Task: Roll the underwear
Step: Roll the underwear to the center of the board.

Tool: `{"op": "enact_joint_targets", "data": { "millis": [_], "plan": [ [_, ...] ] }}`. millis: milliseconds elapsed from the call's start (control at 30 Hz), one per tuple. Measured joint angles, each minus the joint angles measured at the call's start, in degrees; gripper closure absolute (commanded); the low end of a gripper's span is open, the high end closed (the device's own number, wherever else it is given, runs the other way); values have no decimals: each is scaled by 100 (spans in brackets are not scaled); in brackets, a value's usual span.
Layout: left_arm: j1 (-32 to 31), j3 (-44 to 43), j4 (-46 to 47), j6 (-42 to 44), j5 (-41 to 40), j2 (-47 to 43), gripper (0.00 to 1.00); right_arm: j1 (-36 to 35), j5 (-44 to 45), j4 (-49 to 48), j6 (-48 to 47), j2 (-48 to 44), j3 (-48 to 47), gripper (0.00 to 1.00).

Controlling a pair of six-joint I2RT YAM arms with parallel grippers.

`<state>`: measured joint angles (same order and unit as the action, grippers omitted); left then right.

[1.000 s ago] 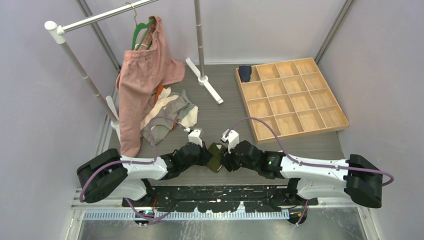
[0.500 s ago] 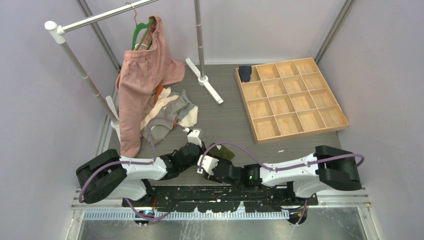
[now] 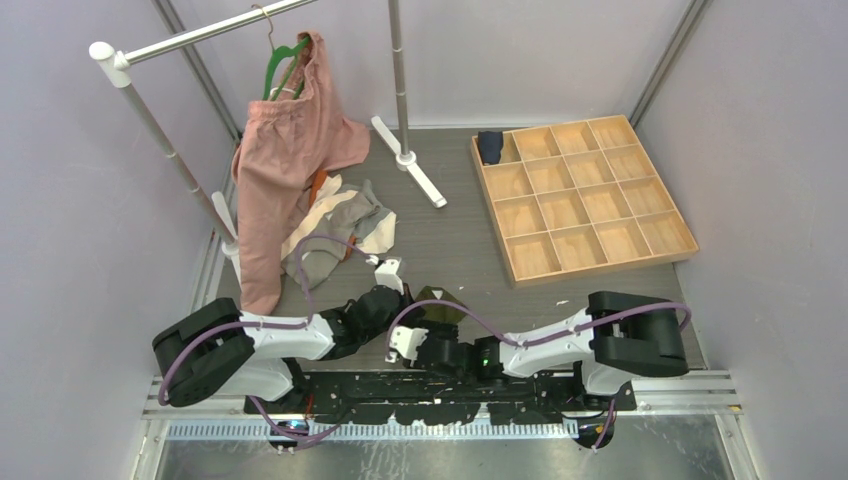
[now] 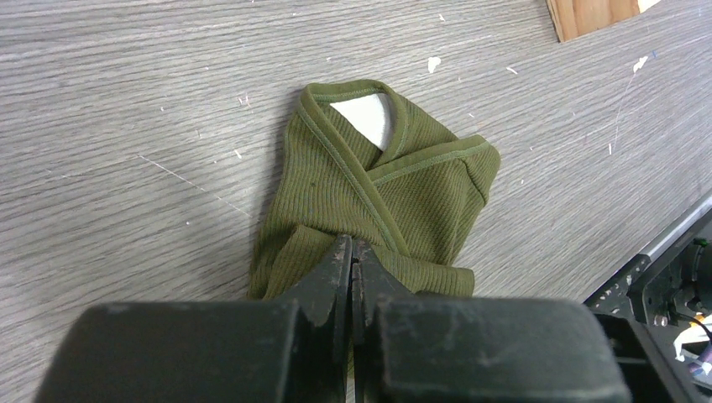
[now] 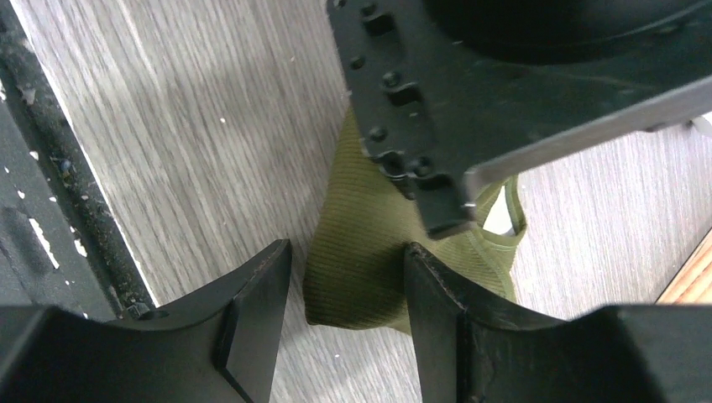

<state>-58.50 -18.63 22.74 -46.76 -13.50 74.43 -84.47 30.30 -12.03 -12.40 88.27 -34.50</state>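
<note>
An olive green underwear [image 4: 382, 197] lies folded on the grey table, a white patch peeking out at the far end; from above the underwear [image 3: 437, 300] sits just ahead of both wrists. My left gripper [image 4: 353, 252] is shut, its tips resting on the cloth's near fold, and I cannot tell whether any fabric is pinched. My right gripper [image 5: 348, 290] is open and low at the table's near edge. One of its fingers [image 5: 256, 315] is over bare table and the other overlaps the near corner of the underwear [image 5: 361, 252]. The left gripper's body hangs above that cloth.
A wooden grid tray [image 3: 600, 235] stands at the back right with a navy roll [image 3: 489, 146] in its corner cell. A heap of other clothing [image 3: 345, 225] lies at the left beside a pink garment [image 3: 285, 165] on a green hanger. The rack's foot [image 3: 410, 162] is behind.
My right arm has swung from the underwear's right side round to the near edge, folding in close, and its jaws have spread wider. The left gripper stayed shut in place.
</note>
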Motion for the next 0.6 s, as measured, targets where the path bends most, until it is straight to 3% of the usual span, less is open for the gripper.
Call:
{"op": "enact_joint_targets", "data": {
  "millis": [133,433,600],
  "plan": [
    [0,-2,-4,-72,-9,9,99,-90,146,11,-46,188,-83,45],
    [0,-9,-28,-131,-46,7,99,-229,824,129,13,544,-260,64],
    [0,-9,-162,-260,-83,-79,99,-243,1036,96,186,562,-225,83]
  ]
}}
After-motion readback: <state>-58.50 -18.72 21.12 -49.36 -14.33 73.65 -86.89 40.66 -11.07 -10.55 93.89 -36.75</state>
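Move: From the right gripper the olive underwear's middle lies about 4 cm ahead and about 1 cm lower, its near rolled end already between the open fingers. The grey clothes pile is some 23 cm ahead and 17 cm left of this gripper, and the wooden tray's middle some 27 cm ahead and 30 cm right. For the left gripper, shut at the underwear's fold, the underwear's middle sits about 4 cm right, 1 cm ahead and 1 cm lower. Close the right fingers by nearly half around the underwear's near end until they pinch it, first sinking a little, then easing forward and right, about 1 cm each way, with the wrist turning some 5 degrees clockwise and its tips lifting slightly. Keep the left gripper shut and in place against the fold. ##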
